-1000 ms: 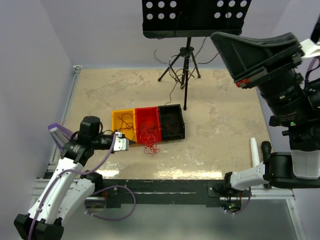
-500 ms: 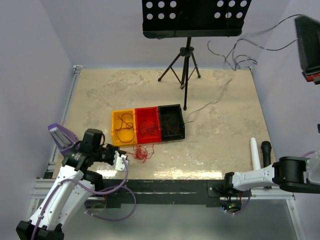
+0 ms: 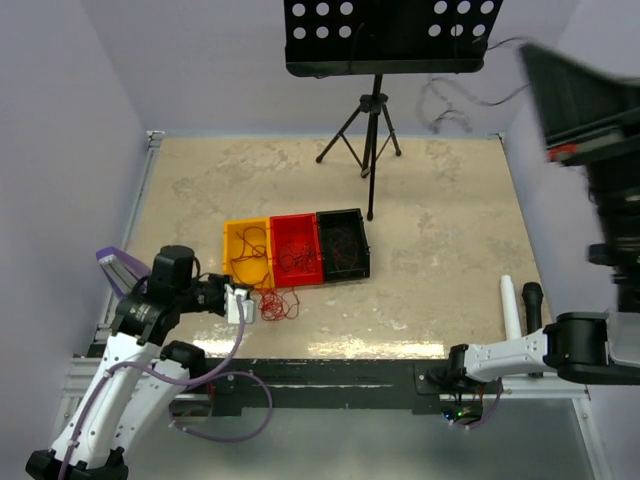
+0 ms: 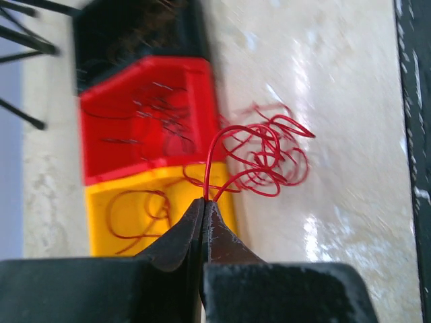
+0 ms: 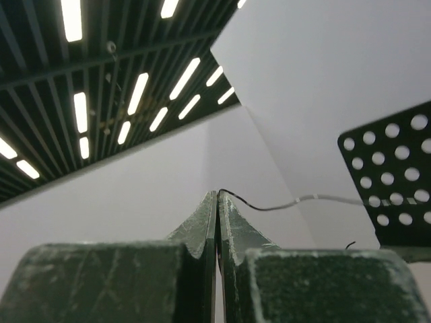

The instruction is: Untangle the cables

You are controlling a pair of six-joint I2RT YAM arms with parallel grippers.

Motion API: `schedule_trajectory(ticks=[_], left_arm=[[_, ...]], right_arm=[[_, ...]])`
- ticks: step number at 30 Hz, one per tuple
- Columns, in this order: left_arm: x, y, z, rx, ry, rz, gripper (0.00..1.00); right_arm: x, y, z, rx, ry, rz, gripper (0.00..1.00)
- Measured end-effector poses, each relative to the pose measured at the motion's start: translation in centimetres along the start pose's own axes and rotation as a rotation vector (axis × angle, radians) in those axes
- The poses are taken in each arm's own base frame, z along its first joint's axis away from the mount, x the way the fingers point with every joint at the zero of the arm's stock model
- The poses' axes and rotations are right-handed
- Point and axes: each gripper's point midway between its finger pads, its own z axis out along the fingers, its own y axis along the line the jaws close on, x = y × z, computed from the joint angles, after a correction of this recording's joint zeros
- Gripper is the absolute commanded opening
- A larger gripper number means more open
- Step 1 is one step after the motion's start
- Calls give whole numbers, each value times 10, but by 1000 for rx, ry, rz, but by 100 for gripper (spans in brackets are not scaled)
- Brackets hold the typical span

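Observation:
A curly red cable tangle [image 3: 276, 305] lies on the table just in front of the yellow tray; in the left wrist view the red tangle [image 4: 266, 158] trails from my left gripper [image 4: 204, 200], which is shut on one red strand. From above, the left gripper [image 3: 242, 304] sits low at the tangle's left side. My right gripper [image 5: 217, 194] is shut on a thin black cable [image 5: 269, 206] and points up at the ceiling. The right arm [image 3: 590, 110] is raised high, and the black cable [image 3: 450, 100] hangs in the air. More red and dark cables lie in the trays.
Three joined trays stand mid-table: yellow [image 3: 248, 255], red [image 3: 297, 250], black [image 3: 342, 243]. A music stand [image 3: 385, 35] on a tripod [image 3: 365, 140] stands at the back, its perforated plate [image 5: 390, 175] close to my right gripper. Walls close in on both sides.
The black cable has come off the table and out of the black tray, now hanging in the air. The left gripper dragged the red tangle toward the near left.

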Motion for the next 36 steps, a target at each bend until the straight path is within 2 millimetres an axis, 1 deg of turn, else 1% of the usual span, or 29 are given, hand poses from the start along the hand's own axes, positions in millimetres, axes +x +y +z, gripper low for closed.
schedule_trajectory(ticks=[1,2,3,4,7,9,10,12,13,14,16,18,23,25,27,31,34,36], left_arm=[[-11,11,-4,-31,-26,-13,0],[-23,23,-10,-65,-54,-19,0],[-37,34,-16,-97,-85,-21,0],[-47,42,-22,-120,-109,-21,0],[-84,64,-44,-182,-190,-10,0],[-103,71,-56,-203,-229,-3,0],[-108,73,-60,-208,-241,1,0],[-119,74,-67,-209,-265,1,0],[-124,74,-70,-208,-275,1,0],[-127,73,-72,-205,-282,-2,0],[-131,70,-75,-194,-295,-11,0],[-134,66,-77,-183,-302,-17,0],[-140,54,-81,-144,-317,-36,0],[-141,50,-82,-132,-321,-43,0],[-142,47,-83,-121,-327,-48,0],[-147,43,-87,-116,-339,-43,0],[-153,42,-91,-118,-353,-30,0],[-156,43,-93,-119,-360,-24,0]], right_arm=[[18,0,2,3,31,-14,0],[43,-2,5,9,74,-33,0],[74,-4,7,17,129,-58,0],[101,-6,8,24,174,-78,0],[197,-20,6,50,332,-149,0],[265,-35,0,67,444,-201,0],[296,-44,-4,71,500,-224,0],[344,-65,-13,88,585,-255,0],[364,-79,-17,104,621,-267,0],[379,-92,-20,118,649,-276,0],[402,-116,-25,149,688,-288,0],[416,-133,-26,167,703,-286,0],[439,-151,-23,168,712,-264,0],[449,-159,-23,168,721,-258,0],[462,-171,-27,173,739,-254,0],[488,-199,-42,209,791,-260,0],[510,-224,-63,251,849,-270,0],[520,-236,-74,274,873,-273,0]])
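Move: The left gripper still holds the red cable. Its tangle sits about 6 cm to the right and 9 below the fingers; the yellow box's middle is some 18 cm ahead, 3 left and 13 below, and the red box 18 ahead and 9 right. The right gripper holds the dark cable very high: from it the red box lies about 22 cm forward, 25 left and 74 down, with the yellow box 12 cm left of that and the black box 12 right of it. Swing the right gripper, shut on the dark cable, down about 45 cm and some 30 cm left while reaching forward, towards the red and yellow boxes, turning the fingers from steeply up to nearly level. Meanwhile lift the left gripper and its red cable quickly, about 17 cm, levelling its fingers some 20 degrees, then ease it back about 5 cm. Keep both grips. ##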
